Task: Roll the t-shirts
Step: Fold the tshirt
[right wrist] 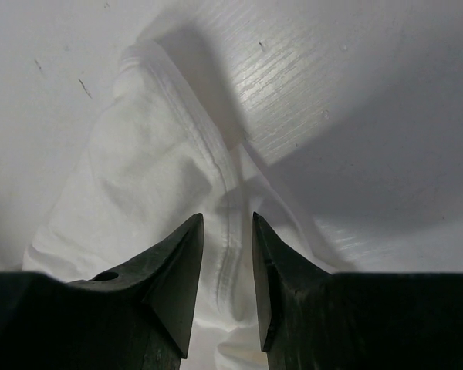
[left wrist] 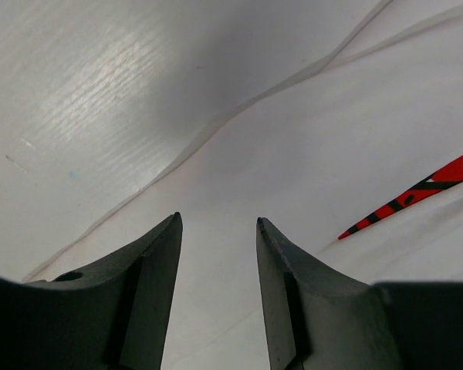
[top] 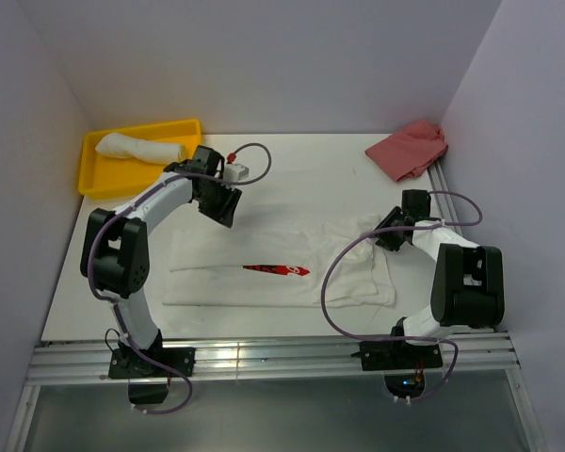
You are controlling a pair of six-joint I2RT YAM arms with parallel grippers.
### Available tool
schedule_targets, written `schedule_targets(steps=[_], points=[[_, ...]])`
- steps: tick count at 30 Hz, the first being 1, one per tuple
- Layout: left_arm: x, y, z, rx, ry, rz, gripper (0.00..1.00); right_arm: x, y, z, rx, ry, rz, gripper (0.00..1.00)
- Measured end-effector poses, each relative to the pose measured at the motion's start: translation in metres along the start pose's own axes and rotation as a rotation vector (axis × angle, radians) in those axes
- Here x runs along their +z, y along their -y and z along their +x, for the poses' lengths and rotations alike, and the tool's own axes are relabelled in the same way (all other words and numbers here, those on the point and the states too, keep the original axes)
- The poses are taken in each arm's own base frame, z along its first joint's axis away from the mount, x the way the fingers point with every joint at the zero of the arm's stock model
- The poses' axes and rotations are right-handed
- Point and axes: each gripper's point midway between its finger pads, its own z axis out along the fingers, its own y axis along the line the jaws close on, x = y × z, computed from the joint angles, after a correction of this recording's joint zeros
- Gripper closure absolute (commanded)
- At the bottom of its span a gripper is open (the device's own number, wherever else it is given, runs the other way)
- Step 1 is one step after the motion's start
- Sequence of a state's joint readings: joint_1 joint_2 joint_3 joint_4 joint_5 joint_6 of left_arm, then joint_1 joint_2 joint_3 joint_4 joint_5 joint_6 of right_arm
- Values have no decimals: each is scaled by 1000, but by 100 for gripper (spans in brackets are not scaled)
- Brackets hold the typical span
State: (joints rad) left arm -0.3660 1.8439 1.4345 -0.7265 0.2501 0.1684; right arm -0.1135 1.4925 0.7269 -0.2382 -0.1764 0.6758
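A white t-shirt [top: 264, 254] with a small red print [top: 276, 270] lies folded into a long band across the table. My left gripper [top: 224, 209] is open and empty, just above the shirt's far left part; in the left wrist view [left wrist: 218, 223] the print [left wrist: 417, 193] lies to its right. My right gripper [top: 388, 237] is open over the shirt's right end. In the right wrist view [right wrist: 228, 220] its jaws straddle a stitched hem [right wrist: 216, 166] of the bunched cloth. A second white t-shirt [top: 137, 146] lies rolled in the yellow tray.
The yellow tray [top: 94, 179] sits at the far left corner. A pinkish-red cloth [top: 410, 148] lies crumpled at the far right by the wall. Walls close in the table on three sides. A metal rail [top: 264, 356] runs along the near edge.
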Motion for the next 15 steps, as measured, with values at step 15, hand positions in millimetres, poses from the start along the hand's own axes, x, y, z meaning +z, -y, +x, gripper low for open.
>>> schedule_targets(steps=[15], points=[[-19,-30,42,-58,-31,-15,50,0,-9,-2,10,2,-43,62]])
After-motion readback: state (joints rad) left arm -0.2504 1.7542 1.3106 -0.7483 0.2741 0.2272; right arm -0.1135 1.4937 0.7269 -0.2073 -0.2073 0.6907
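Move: The t-shirt's far left corner lies about 14 cm to the left hand's left, some 2 cm ahead and 7 below. The visible strip of red logo is roughly 13 cm to that hand's right and 12 cm back; the yellow tray's middle is about 24 cm to its left and 18 cm ahead. From the right hand the same corner is some 58 cm left and 7 cm ahead. Leftward the left hand glides about 5 cm, drifting some 2 cm back, above the t-shirt's far edge towards its far left corner, fast at first and then slower. It keeps nearly level, with fingers pointing down and staying half open. The right hand all but holds its place low over the t-shirt's right end, fingers still partly open. ##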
